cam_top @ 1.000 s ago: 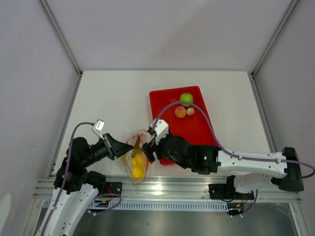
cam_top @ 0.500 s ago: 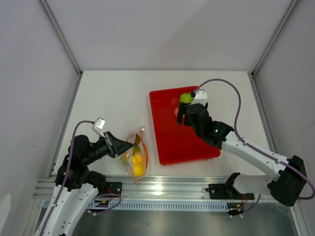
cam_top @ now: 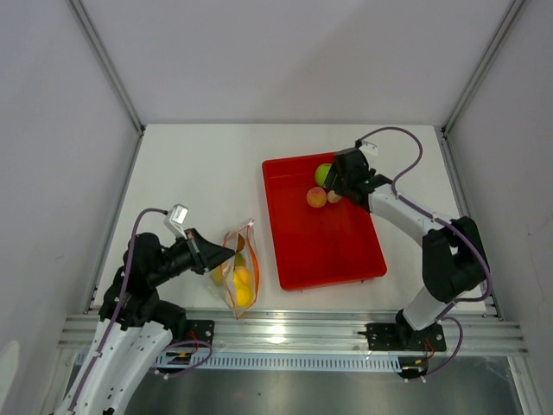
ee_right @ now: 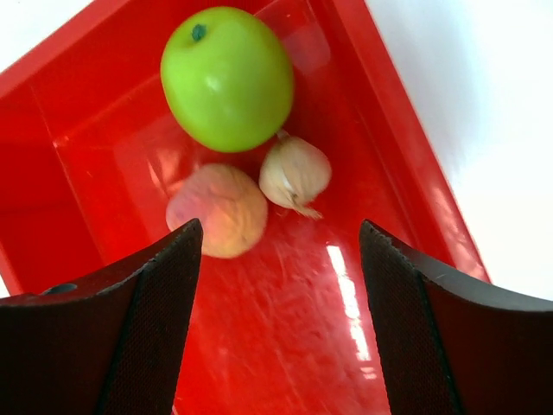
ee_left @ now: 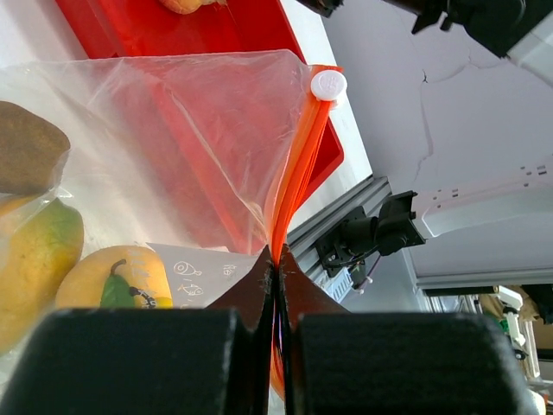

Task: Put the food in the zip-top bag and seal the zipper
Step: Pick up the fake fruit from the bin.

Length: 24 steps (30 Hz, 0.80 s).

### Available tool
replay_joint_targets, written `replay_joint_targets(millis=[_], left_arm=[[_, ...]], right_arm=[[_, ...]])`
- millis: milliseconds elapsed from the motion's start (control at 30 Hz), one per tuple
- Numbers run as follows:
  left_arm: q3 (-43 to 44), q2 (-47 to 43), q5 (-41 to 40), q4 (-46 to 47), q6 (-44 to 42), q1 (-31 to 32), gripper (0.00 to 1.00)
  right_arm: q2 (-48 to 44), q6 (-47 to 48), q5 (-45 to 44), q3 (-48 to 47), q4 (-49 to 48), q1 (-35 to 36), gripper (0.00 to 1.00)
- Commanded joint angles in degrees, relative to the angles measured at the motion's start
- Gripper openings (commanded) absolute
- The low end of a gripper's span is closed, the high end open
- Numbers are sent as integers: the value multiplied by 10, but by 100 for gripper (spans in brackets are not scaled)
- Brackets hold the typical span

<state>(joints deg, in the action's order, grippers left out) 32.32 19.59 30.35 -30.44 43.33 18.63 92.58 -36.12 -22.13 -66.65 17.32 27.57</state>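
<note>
The zip-top bag (cam_top: pixel 238 270) lies near the front left of the table, holding several food pieces: a yellow-green mango (ee_left: pixel 34 251), a yellow pear-like piece (ee_left: pixel 121 277) and a brown piece (ee_left: pixel 26 147). My left gripper (cam_top: pixel 226 257) is shut on the bag's mouth edge, pinching the orange-red zipper (ee_left: pixel 295 173). The white slider (ee_left: pixel 328 84) sits at the strip's far end. My right gripper (cam_top: pixel 340 184) hangs open over the far end of the tray, nothing between its fingers. Below it lie a green apple (ee_right: pixel 227 78), a peach (ee_right: pixel 217 210) and a small beige piece (ee_right: pixel 295 171).
The red tray (cam_top: pixel 324 251) lies right of the bag, with the remaining fruit at its far end near the back rim. An aluminium rail (cam_top: pixel 285 328) runs along the table's front edge. White walls close in the table on three sides.
My right arm has swung from beside the bag to the tray's far end, over the apple, peach and beige piece. The left gripper has kept its pinch on the bag.
</note>
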Motion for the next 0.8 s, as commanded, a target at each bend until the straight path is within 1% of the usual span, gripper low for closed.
replay_joint_targets(millis=[0,133,333,533,767], left_arm=[[0,11,4,31,-17,4,1],[-1,12,8,34,-17,4,0],[2,14,5,28,-23,4,1],[1,18,5,28,-20,4,0],[13,23,1,14,-20,4,1]], right_arm=[[32,-51,25,-53,1,-10,74],[77,-84,25,-74,14,-16,73],[89,-113,17,-62,10,-16,71],[100,-113,12,-44,-11,-17,71],[137,-113,19,-37,-29,-18,70]])
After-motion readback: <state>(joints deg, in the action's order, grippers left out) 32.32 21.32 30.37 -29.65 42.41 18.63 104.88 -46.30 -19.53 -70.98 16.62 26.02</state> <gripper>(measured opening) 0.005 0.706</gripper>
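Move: The garlic in the red bin lies ahead of and below the open right gripper: about 6 cm forward, 2 cm to the right and 9 cm down. The peach sits level with the garlic, roughly 5 cm to its left; the green apple is some 6 cm farther out than the garlic and 2 cm left of it. From the left gripper, still pinching the bag's edge, the garlic is about 31 cm ahead, 27 cm right and 18 cm lower. Lower the right gripper about 6 cm into the bin towards the garlic, easing some 2 cm forward and 1 cm left as the descent begins, then go straight down, with a brief slowing midway. Turn the wrist slightly clockwise, roll its left side up and tip the fingers a little steeper, all by less than 10 degrees. Keep the fingers wide open, one on each side of the garlic's line; do not close yet. ##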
